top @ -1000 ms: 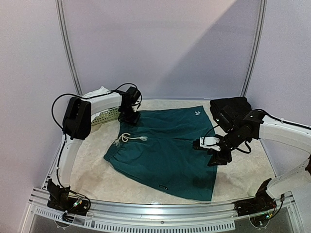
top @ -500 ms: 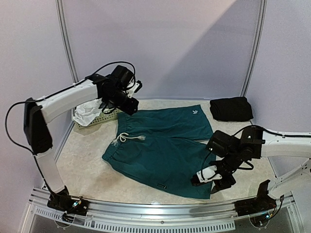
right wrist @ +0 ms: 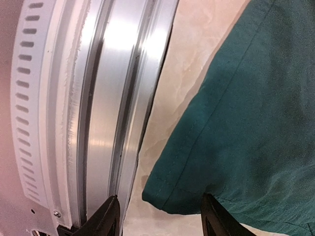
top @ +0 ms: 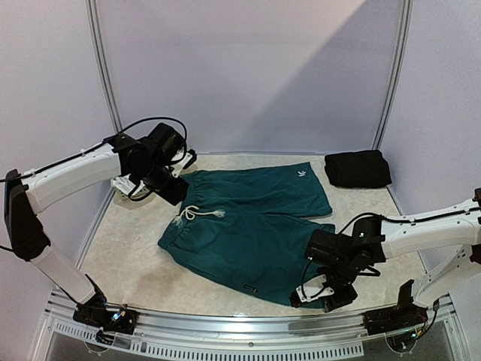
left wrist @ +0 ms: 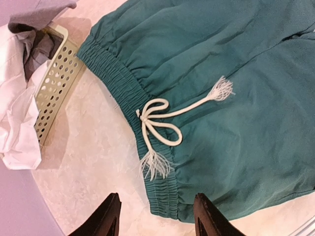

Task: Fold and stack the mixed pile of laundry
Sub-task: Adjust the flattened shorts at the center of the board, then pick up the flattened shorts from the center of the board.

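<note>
The dark teal-green shorts [top: 252, 226] lie spread flat mid-table, white drawstring [left wrist: 160, 115] tied at the waistband, small white logo [top: 304, 174] on the far leg. My left gripper [top: 169, 188] hovers open over the waistband's left end; in the left wrist view its gripper [left wrist: 155, 219] straddles the waistband's corner with nothing held. My right gripper [top: 325, 295] stands open at the near right hem corner; the hem corner [right wrist: 170, 196] lies between its fingers [right wrist: 107, 219], not pinched. The black trousers [top: 358, 168] lie folded at the back right. A white cloth [left wrist: 17, 113] spills from the basket.
A pale perforated basket [left wrist: 56, 81] stands left of the shorts, mostly hidden behind my left arm in the top view. The table's metal front rail [right wrist: 113, 98] runs close beside the right gripper. Side posts and walls enclose the table.
The left gripper rose from the shorts' far waistband corner, then swung left to hover over the waistband's left end. The right gripper travelled along the right leg toward the near hem corner.
</note>
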Controlling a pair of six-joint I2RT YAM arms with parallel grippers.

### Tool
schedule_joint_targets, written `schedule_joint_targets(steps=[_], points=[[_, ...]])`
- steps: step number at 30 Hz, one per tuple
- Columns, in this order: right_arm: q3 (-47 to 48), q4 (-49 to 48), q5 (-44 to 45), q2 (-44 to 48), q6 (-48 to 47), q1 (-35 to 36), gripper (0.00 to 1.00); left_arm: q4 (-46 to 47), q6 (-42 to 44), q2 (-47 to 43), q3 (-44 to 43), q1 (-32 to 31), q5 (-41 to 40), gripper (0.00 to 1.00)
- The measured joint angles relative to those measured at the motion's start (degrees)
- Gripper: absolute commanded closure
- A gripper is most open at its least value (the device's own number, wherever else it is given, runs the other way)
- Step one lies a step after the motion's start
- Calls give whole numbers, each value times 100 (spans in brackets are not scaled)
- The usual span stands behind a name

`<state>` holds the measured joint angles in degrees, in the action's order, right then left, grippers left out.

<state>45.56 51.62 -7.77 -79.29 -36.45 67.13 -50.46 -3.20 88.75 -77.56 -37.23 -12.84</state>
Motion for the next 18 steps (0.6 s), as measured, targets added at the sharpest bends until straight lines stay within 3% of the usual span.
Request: schedule_joint_targets(steps=[14, 15, 18], points=[[2, -225, 140, -439, 181, 195, 59, -350, 214, -101, 122, 0, -337, 48], [2, -234, 168, -448, 195, 216, 64, -356, 223, -101, 122, 0, -339, 48], [7, -282, 284, -505, 271, 225, 92, -367, 256, -101, 125, 0, -343, 48]])
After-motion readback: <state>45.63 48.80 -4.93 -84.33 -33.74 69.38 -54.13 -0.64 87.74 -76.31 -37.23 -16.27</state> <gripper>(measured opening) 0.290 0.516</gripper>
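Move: Almost straight below the right hand, some 3 cm down, lies the near right hem corner of the green shorts; the aluminium rail runs about 6 cm behind it, and the shorts' small black tag is about 21 cm left and 5 cm farther out. From the left hand, the near end of the waistband lies about 6 cm back, 5 cm left and 16 cm down. The drawstring knot is 5 cm ahead of that hand, the basket some 13 cm ahead and 16 cm left. Sinking about 2 cm onto the hem corner of the shorts, the right hand then closes its fingers to roughly half their gap and pinches the corner's cloth between the tips. High above the waistband, the half-open left hand eases about 2 cm left and slightly back, towards the waistband's near end, rolling some 5 degrees. ##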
